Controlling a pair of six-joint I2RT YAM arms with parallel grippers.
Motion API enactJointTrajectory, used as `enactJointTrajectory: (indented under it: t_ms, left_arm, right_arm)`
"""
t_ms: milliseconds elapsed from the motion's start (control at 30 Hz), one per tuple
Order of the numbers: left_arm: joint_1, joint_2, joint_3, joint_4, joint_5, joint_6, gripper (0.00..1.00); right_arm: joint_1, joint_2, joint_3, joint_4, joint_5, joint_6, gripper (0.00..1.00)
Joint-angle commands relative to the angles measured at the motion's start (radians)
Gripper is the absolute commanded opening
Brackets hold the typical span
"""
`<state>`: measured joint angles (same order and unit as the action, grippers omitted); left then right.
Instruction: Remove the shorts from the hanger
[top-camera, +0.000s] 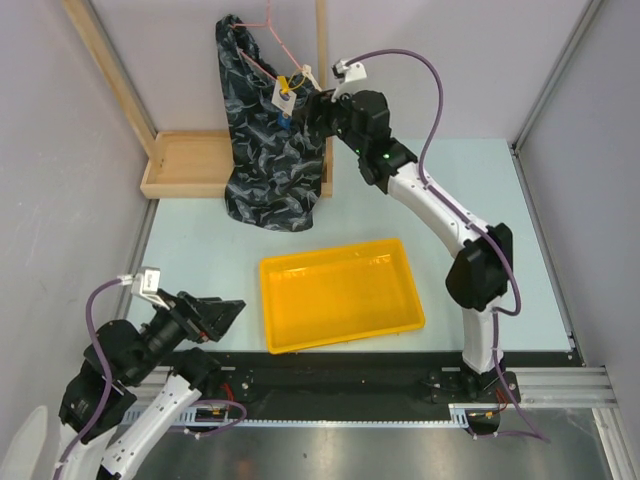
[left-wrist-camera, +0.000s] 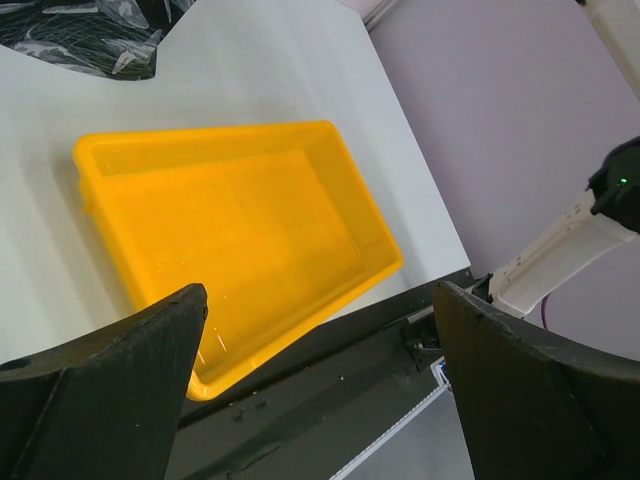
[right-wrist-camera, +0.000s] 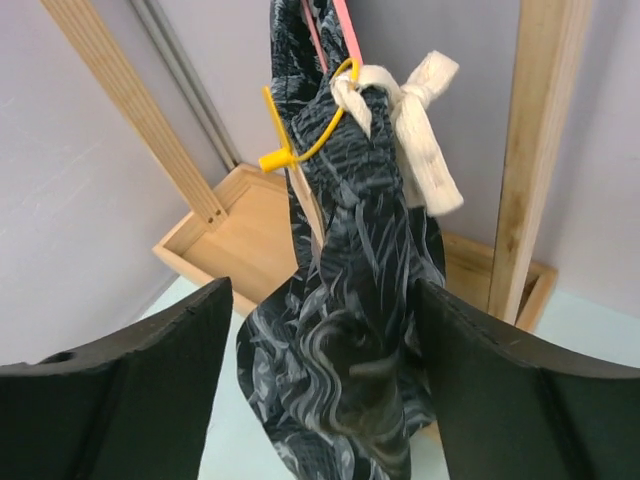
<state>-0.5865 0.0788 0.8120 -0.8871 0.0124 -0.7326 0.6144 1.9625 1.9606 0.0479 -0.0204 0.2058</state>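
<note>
The black shorts (top-camera: 265, 150) with the pale wavy print hang from the pink wire hanger (top-camera: 270, 45) at the back of the table, their hem resting on the table. My right gripper (top-camera: 310, 105) is at their right side, next to the paper tags (top-camera: 284, 95). In the right wrist view the shorts (right-wrist-camera: 370, 330) hang between my right gripper's (right-wrist-camera: 325, 350) jaws, which stand open with a gap on the left. The hanger (right-wrist-camera: 345, 30), a knotted white drawstring (right-wrist-camera: 420, 120) and a yellow tag loop (right-wrist-camera: 300, 140) sit above. My left gripper (top-camera: 235, 310) is open and empty near the front left.
A yellow tray (top-camera: 340, 252) lies in the middle of the table, and also shows in the left wrist view (left-wrist-camera: 200, 135). A shallow wooden tray (top-camera: 185, 165) sits at the back left behind the shorts. Wooden posts (top-camera: 110, 70) (top-camera: 322, 60) flank the hanging spot.
</note>
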Motion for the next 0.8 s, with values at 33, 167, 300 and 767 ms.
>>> enactJointTrajectory:
  t_ms: [33, 167, 300, 767]
  left_arm:
    - [0.004, 0.036, 0.067, -0.021, 0.018, 0.033, 1.0]
    - [0.004, 0.049, 0.088, -0.03, 0.017, 0.042, 1.0]
    - [0.004, 0.058, 0.104, -0.041, 0.012, 0.048, 1.0]
    - [0.004, 0.073, 0.161, -0.046, 0.04, 0.018, 1.0]
  right_arm:
    - [0.019, 0.127, 0.231, -0.042, -0.004, -0.074, 0.65]
    - [0.033, 0.206, 0.352, -0.092, -0.006, -0.082, 0.44]
    - [0.053, 0.24, 0.403, -0.076, 0.008, -0.079, 0.25]
    - [0.096, 0.165, 0.402, 0.072, 0.048, 0.285, 0.0]
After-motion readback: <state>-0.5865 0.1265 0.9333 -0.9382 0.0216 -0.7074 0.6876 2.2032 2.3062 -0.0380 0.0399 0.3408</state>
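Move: The right hand, already closing, has the edge of the shorts just below the white drawstring about 4 cm ahead and 4 cm to its left, level with it. From that hand, the drawstring knot is some 5 cm ahead, 3 cm left and 7 cm up, and the yellow clip about 5 cm ahead, 7 cm left and 6 cm up. From the left hand, the edge of the shorts is roughly 43 cm ahead, 13 cm right and 12 cm higher. Right hand goes some 6 cm left, closing to pinch the shorts below the drawstring; left rises about 3. ##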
